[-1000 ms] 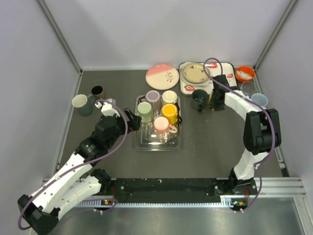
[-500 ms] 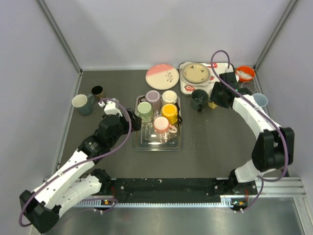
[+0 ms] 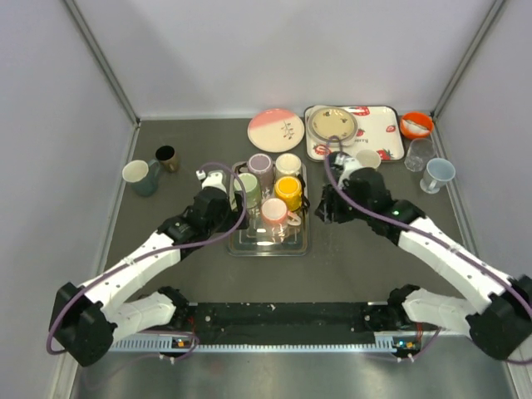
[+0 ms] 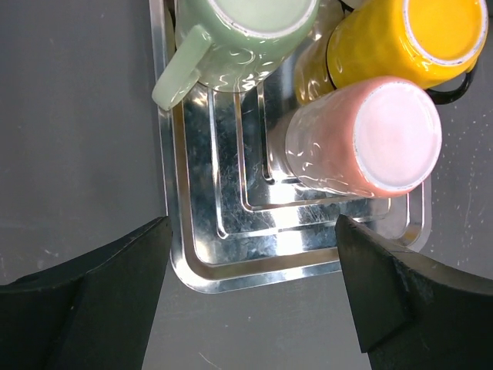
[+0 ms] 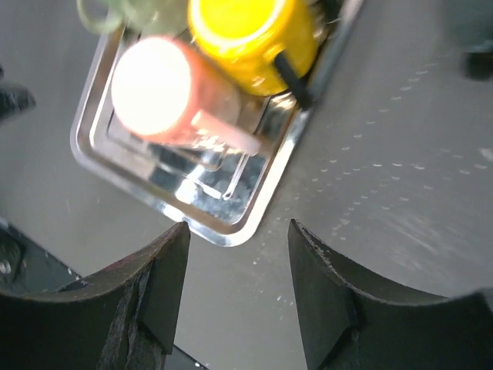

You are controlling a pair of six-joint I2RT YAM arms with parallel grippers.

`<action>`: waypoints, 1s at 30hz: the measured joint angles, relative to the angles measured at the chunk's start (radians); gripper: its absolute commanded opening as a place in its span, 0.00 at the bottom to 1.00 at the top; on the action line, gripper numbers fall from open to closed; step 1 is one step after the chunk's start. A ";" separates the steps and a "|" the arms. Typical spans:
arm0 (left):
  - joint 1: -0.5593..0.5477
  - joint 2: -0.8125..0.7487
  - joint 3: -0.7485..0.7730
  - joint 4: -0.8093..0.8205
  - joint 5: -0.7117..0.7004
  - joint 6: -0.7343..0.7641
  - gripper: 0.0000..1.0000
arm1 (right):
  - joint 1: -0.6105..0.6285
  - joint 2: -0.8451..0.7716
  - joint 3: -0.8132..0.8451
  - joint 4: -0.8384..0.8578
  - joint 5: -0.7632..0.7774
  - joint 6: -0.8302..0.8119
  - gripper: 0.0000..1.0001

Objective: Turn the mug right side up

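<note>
Several mugs stand upside down on the steel tray [image 3: 241,246]: green [image 3: 246,188], lilac [image 3: 260,164], cream [image 3: 288,164], yellow [image 3: 288,191] and pink [image 3: 274,210]. My left gripper [image 3: 233,206] hovers at the tray's left edge, open and empty. In the left wrist view its gripper [image 4: 250,308] is over the tray's corner [image 4: 189,270], with the green mug [image 4: 239,31], yellow mug [image 4: 408,38] and pink mug [image 4: 362,139] ahead. My right gripper [image 3: 322,208] hangs at the tray's right edge, open and empty. The right wrist view shows this gripper [image 5: 239,301] near the pink mug [image 5: 166,92] and yellow mug [image 5: 246,38].
A pale-inside mug [image 3: 368,158] stands behind the right arm. Along the back lie a pink plate [image 3: 275,129], a strawberry tray [image 3: 391,141] with a plate, an orange bowl [image 3: 416,125], a glass [image 3: 418,154] and a blue cup [image 3: 438,173]. Two cups [image 3: 140,176] [image 3: 167,156] stand far left.
The right arm swung from the back right, by the dark mug, to the tray's right side, and its jaws opened. The left gripper moved in closer to the tray.
</note>
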 measured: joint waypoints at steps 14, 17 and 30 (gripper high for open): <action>0.000 -0.115 0.013 -0.079 -0.006 -0.016 0.92 | 0.154 0.445 0.224 0.077 -0.183 -0.352 0.54; 0.000 -0.145 0.002 -0.080 -0.016 -0.016 0.92 | 0.154 0.501 0.260 0.074 -0.203 -0.402 0.52; 0.000 -0.145 -0.006 -0.109 -0.030 0.005 0.92 | 0.154 0.660 0.307 0.031 -0.180 -0.493 0.52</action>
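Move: The upside-down pink mug, its handle jutting rightwards, sits in the tray about 15 cm to the left of my right hand, some 3 cm farther out and roughly 13 cm below. Next to it, the yellow mug is about 7 cm beyond and 4 cm to the right of it; the green mug is about 8 cm beyond and 8 cm to the left of it. From my left hand the pink mug lies some 11 cm to the right, 5 cm ahead and 8 cm lower. I sweep my right hand about 10 cm left and down by as much, towards the handle of the pink mug, with most of the leftward travel first and the last part almost straight down. On the way the wrist turns some 35 degrees counter-clockwise; the half-open fingers keep their gap and come to either side of the handle. My left hand backs off a few centimetres up, left and back, staying wide open. ##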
